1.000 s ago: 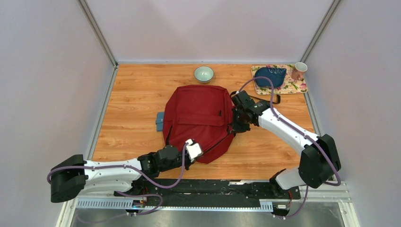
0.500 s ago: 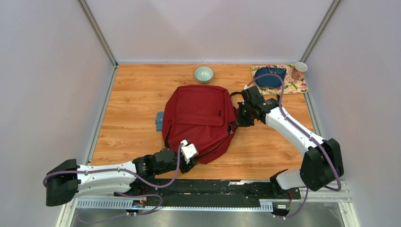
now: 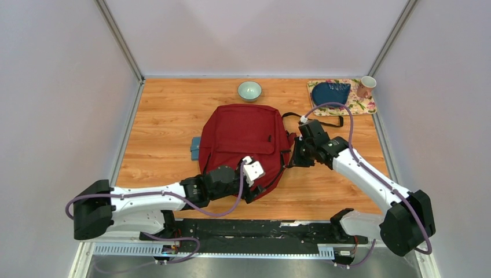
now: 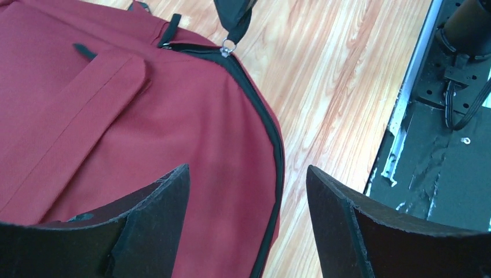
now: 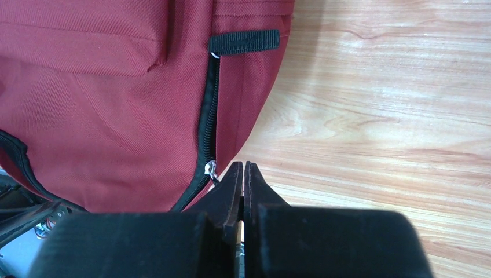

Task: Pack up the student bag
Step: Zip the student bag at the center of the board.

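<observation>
The student bag lies flat in the middle of the wooden table, dark red with black zipper trim. My left gripper hangs open over the bag's near right edge; in the left wrist view its fingers straddle the black zipper line and hold nothing. My right gripper is at the bag's right side, shut. In the right wrist view its tips pinch the pull of the silver zipper slider, with the zipper running away from it. The bag's inside is hidden.
A green bowl stands behind the bag. A floral mat at the back right carries a dark blue pouch and a pink cup. A small blue object pokes out at the bag's left edge. A black strap trails right.
My left gripper has opened and moved right over the bag's near edge. My right gripper, still shut, has barely moved at the bag's right edge.
</observation>
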`<state>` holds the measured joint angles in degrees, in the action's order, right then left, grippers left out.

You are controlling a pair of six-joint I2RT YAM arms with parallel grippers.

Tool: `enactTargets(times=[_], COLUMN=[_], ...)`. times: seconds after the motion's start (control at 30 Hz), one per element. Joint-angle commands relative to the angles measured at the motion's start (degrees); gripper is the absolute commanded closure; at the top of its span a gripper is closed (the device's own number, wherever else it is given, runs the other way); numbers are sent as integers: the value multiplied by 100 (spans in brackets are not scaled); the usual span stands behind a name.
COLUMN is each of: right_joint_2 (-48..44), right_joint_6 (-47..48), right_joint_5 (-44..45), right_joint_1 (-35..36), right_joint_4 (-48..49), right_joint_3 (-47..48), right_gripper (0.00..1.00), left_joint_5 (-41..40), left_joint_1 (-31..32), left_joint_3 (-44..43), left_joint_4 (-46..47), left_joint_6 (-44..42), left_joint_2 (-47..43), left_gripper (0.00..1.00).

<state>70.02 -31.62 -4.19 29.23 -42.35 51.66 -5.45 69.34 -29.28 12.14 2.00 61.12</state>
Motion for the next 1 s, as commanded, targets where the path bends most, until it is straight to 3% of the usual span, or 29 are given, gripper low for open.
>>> enactTargets(times=[0.0, 0.43, 0.47, 0.57, 0.67, 0.7, 0.97], right_joint_2=[-304, -753, -762, -788, -779, -753, -261], right_joint_6=[15, -64, -47, -55, -55, -55, -46], right_joint_5=[-82, -196, -197, -223, -232, -223, 409], right_joint_1=[21, 47, 39, 56, 56, 56, 30], right_joint_4=[192, 183, 183, 174, 209, 227, 253], right_joint_3=[-121, -218, -209, -200, -183, -165, 370], right_gripper=[100, 100, 100, 100, 100, 100, 100], left_joint_5=[281, 704, 608, 363, 107, 71, 325], left_joint_1=[0, 0, -8, 0, 0, 0, 9], left_joint_3=[-438, -974, -992, -1010, -1019, -1019, -632], left_joint_4=[411, 992, 983, 939, 790, 720, 763], left_joint_6=[-191, 29, 37, 81, 116, 125, 362], left_joint_2=[742, 2070, 2149, 2254, 2342, 2369, 2194], left_gripper=[20, 20, 24, 51, 95, 100, 100])
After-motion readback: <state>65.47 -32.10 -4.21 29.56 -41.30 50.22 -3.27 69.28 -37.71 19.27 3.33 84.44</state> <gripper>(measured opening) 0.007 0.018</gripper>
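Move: The stretch of zipper edge that the open left hand goes for, on the bag's near right side, lies about 6 cm to its right, 1 cm ahead and 6 cm below. The zipper slider is some 8 cm right and 7 cm ahead of the left hand, and the black webbing tab is about 5 cm beyond the slider. From the right hand, shut on the slider's pull strap, the slider is about 2 cm to the left and 2 cm below, and that stretch of edge 6 cm back and 4 cm left. The left hand goes right and down together, about 5 cm each way, with its fingers wide open, onto the zipper edge on the base side of the slider, then shuts them to pinch the edge while creeping about 1 cm forward. The right hand keeps its closed grip on the pull strap, rising only some 1.5 cm before easing down a little at the end. ##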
